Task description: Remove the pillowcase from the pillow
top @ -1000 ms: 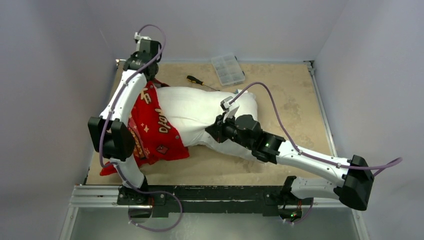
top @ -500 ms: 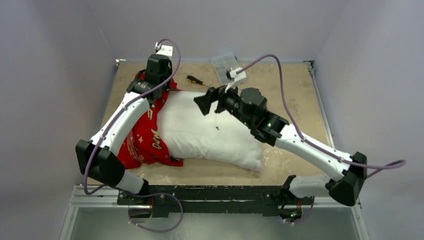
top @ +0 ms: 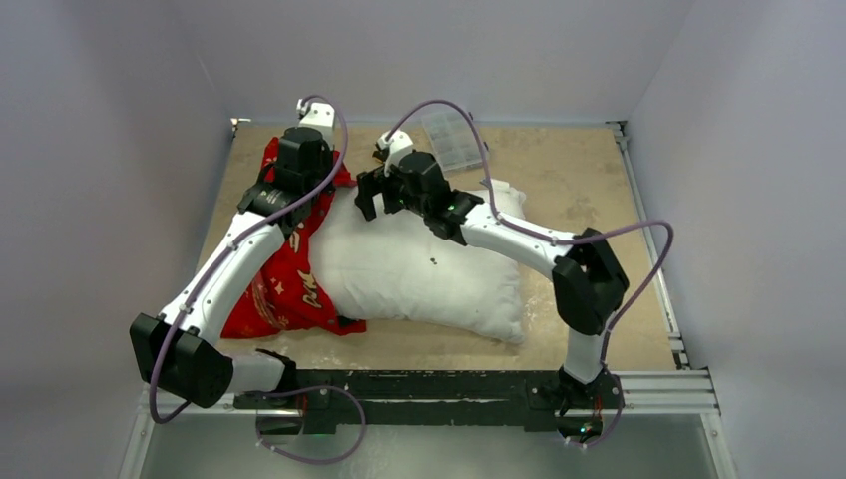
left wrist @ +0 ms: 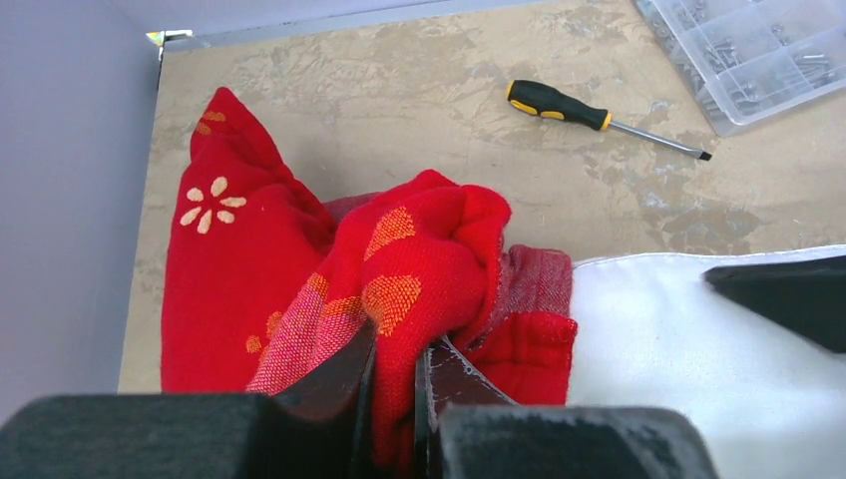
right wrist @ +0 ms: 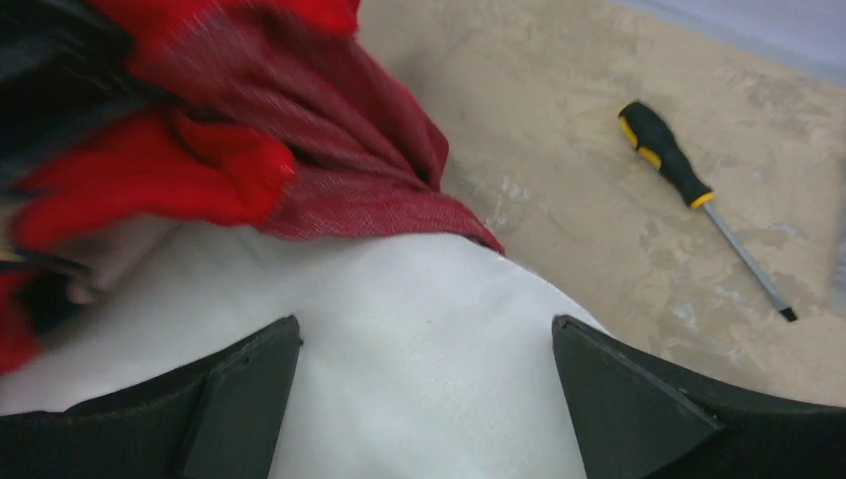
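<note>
The white pillow lies across the middle of the table. The red printed pillowcase still covers its left end and is bunched up toward the far left. My left gripper is shut on a thick fold of the pillowcase, with red cloth pinched between the left gripper's jaws. Beside that fold the bare pillow shows. My right gripper hovers open just above the pillow's far left corner. In the right wrist view, white pillow fills the wide gap of the right gripper, and pillowcase edge lies just beyond.
A black-and-yellow screwdriver lies on the table behind the pillow. A clear plastic parts box sits at the back centre. Walls close in the table on the left, back and right.
My right gripper let go of the pillow, opened wide and swung to the pillow's far left corner. The left gripper carried the pillowcase fold toward the front and slightly right. The pillow settled flat.
</note>
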### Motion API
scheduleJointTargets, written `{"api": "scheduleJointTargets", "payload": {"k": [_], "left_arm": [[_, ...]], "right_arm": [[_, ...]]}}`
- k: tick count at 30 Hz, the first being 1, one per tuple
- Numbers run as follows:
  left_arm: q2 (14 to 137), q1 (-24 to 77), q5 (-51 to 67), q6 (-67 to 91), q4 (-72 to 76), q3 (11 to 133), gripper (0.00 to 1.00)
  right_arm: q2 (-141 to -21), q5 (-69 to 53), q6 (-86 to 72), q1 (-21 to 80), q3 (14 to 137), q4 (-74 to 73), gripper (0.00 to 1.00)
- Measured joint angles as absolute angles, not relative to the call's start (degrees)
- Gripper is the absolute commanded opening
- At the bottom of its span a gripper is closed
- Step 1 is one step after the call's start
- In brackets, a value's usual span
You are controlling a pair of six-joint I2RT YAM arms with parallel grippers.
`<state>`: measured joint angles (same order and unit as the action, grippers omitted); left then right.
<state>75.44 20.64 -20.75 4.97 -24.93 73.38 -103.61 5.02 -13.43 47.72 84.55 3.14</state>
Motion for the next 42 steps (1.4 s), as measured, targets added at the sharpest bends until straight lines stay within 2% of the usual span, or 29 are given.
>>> {"api": "scheduleJointTargets", "payload": {"k": [4, 6, 7, 8, 12, 18, 27, 34, 42], "left_arm": [[75.2, 20.6, -20.9, 5.0, -24.4, 72.7, 0.0], [75.1, 20.6, -20.9, 5.0, -24.2, 72.1, 0.0], [75.0, 20.6, -20.9, 5.0, -23.9, 71.7, 0.0], [75.0, 20.6, -21.1, 5.0, -23.6, 71.3, 0.0], [75.0, 20.6, -22.1, 4.9, -23.0, 70.8, 0.0], [75.0, 20.7, -26.5, 5.2, -22.1, 70.4, 0.0], [78.1, 19.7, -38.1, 8.6, -22.7, 71.1, 0.0], [82.7, 11.4, -34.5, 15.2, -26.1, 73.3, 0.0], [85.7, 9.6, -37.8, 15.9, -26.7, 73.7, 0.0]], "right_arm": [[-108.7, 1.5, -11.7, 47.7, 83.6, 4.0, 0.98], [-110.2, 0.9, -11.3, 47.6, 83.2, 5.1, 0.87], [-110.8, 0.8, -11.1, 47.6, 83.3, 5.9, 0.78], [-111.3, 0.8, -11.0, 47.5, 83.3, 6.5, 0.64], [-112.3, 0.4, -10.6, 47.6, 83.3, 8.1, 0.01], [-108.9, 0.5, -11.0, 47.8, 81.9, 7.7, 0.0], [-87.8, 1.4, -12.8, 48.3, 70.1, 4.7, 0.0], [-69.6, 6.6, -15.5, 45.7, 60.8, 3.4, 0.0], [-57.3, 14.0, -18.6, 42.0, 57.1, 2.1, 0.0]]}}
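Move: From the open right gripper, the spot of white pillow to pinch lies about 8 cm below and 2 cm to the left. The screwdriver is some 9 cm ahead and 4 cm to the right, and the pillowcase's bulk about 17 cm left and 14 cm back. The left gripper still holds the pillowcase's bunched edge; from this hand the pinch spot is roughly 9 cm right, 1 cm back and 11 cm below. Sink the right gripper about 8 cm onto the pillow, close the fingers on its white cloth, then haul it up and to the right, some 20 cm each, drawing back towards the base as well. Keep the left gripper shut on the pillowcase and pull it about 12 cm left, away from the pillow, lowering it 6 cm and turning the wrist some 30 degrees counter-clockwise. ##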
